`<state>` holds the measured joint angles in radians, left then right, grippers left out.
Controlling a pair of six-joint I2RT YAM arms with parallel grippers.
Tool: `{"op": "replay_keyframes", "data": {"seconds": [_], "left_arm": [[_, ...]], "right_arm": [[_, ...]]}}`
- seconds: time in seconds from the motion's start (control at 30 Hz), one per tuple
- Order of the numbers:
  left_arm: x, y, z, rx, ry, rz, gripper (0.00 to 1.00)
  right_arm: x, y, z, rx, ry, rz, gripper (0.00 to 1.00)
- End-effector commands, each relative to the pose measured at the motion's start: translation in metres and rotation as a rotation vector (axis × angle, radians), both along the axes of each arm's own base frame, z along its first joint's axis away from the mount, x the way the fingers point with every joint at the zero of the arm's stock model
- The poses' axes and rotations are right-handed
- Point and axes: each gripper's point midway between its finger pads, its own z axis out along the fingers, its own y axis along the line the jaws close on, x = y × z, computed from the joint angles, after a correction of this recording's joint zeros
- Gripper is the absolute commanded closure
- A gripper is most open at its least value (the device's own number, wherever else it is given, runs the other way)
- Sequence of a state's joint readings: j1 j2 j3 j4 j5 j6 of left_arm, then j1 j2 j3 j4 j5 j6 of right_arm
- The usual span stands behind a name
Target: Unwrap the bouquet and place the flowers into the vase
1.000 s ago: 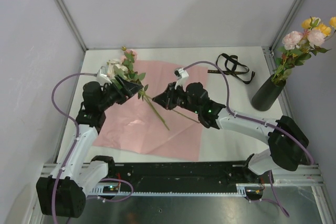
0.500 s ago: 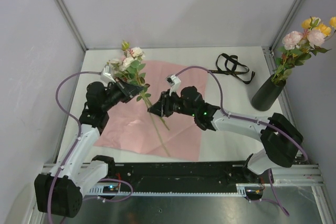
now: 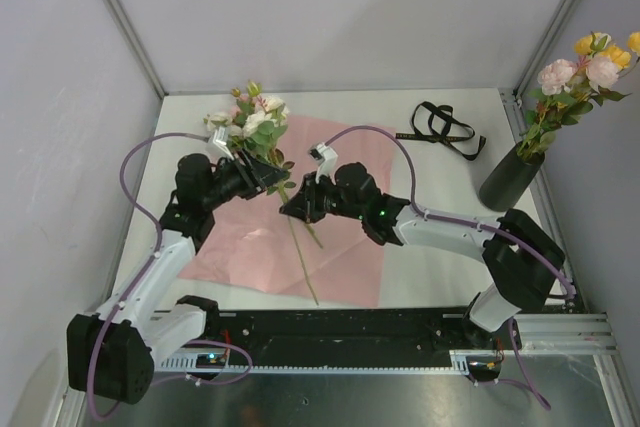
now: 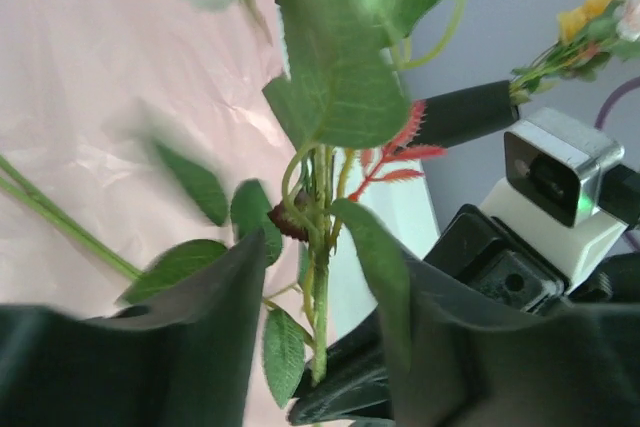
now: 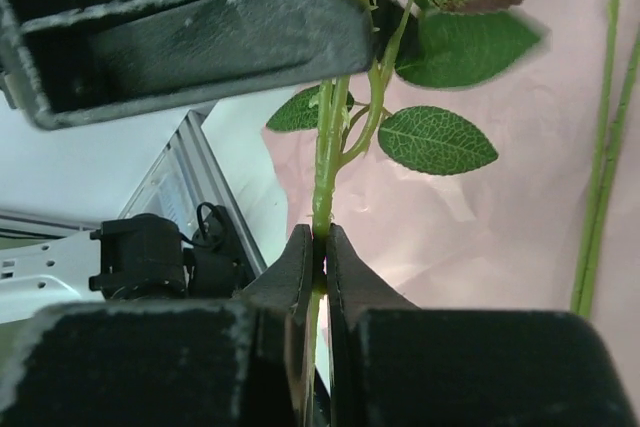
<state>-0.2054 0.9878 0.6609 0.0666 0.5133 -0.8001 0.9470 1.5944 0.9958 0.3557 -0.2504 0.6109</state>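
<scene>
The flowers [image 3: 250, 119], pink and white blooms with green leaves, stand over the far left of the spread pink paper [image 3: 340, 257]. My right gripper [image 3: 288, 209] is shut on a green stem [image 5: 325, 162] of the bunch, just below the leaves; its jaws pinch it [image 5: 322, 247]. My left gripper [image 3: 275, 179] is higher on the same stem [image 4: 322, 307], open, with its fingers [image 4: 215, 337] standing either side of it. Two more thin stems [image 5: 600, 147] trail down across the paper. The dark vase [image 3: 508, 179] at the right wall holds yellow and pink flowers [image 3: 585, 62].
A black ribbon [image 3: 445, 127] lies loose on the white table to the right of the paper, between the arms and the vase. Grey enclosure walls stand close on the left, back and right. The black rail [image 3: 340, 332] with the arm bases runs along the near edge.
The bunch and my left gripper have shifted right. My right gripper has slid left to the stem just under the left gripper.
</scene>
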Motion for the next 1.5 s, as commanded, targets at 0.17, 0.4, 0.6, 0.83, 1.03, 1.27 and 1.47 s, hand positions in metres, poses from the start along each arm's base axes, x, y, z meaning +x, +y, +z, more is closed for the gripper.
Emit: {"op": "replay_keyframes", "data": {"seconds": [0.17, 0.4, 0.6, 0.83, 1.03, 1.27, 1.47], "left_arm": [[-0.023, -0.003, 0.038, 0.085, -0.133, -0.101, 0.06], [-0.051, 0.002, 0.038, 0.158, -0.173, -0.162, 0.0], [-0.051, 0.031, 0.016, 0.331, -0.171, -0.042, 0.0], [-0.054, 0.048, 0.017, 0.383, -0.184, 0.041, 0.0], [-0.052, 0.054, 0.011, 0.403, -0.157, 0.07, 0.0], [-0.051, 0.059, 0.014, 0.415, -0.165, 0.1, 0.01], [-0.051, 0.062, 0.015, 0.421, -0.167, 0.115, 0.0]], "right_arm": [[0.066, -0.055, 0.096, 0.06, -0.327, -0.273, 1.0], [0.115, -0.182, 0.203, 0.047, -0.705, -0.612, 1.0], [0.112, -0.295, 0.283, -0.03, -1.041, -0.853, 1.0], [0.087, -0.407, 0.334, -0.175, -1.271, -1.132, 1.0], [0.085, -0.485, 0.342, -0.239, -1.294, -1.32, 1.0], [0.094, -0.532, 0.332, -0.294, -1.275, -1.41, 1.0], [0.104, -0.537, 0.306, -0.324, -1.202, -1.404, 1.0]]}}
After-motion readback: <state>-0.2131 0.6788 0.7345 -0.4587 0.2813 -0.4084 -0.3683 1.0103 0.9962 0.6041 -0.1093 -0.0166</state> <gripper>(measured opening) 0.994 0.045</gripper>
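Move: The right hand grips the stem of the flowers being moved. The vase, with flowers already in it, lies about 51 cm to its right and some 14 cm ahead, its middle roughly 8 cm lower. The black ribbon is some 10 cm left of the vase and 18 cm farther out, while the remaining flowers lie about 20 cm ahead of the right hand and 8 cm left. From the left hand, the vase is about 53 cm right and 8 cm ahead. Keeping its fingers shut on the stem, the right hand sweeps fast about 54 cm right towards the vase, rising some 30 cm and going forward about 11 cm, while the wrist swings clockwise and tips up so that the fingers, at first pointing left, end pointing forward and upward. The left hand, already part open around the stem, opens wide and comes free, draws back some 5 cm, then slides about 6 cm left, its left side rolling up. ##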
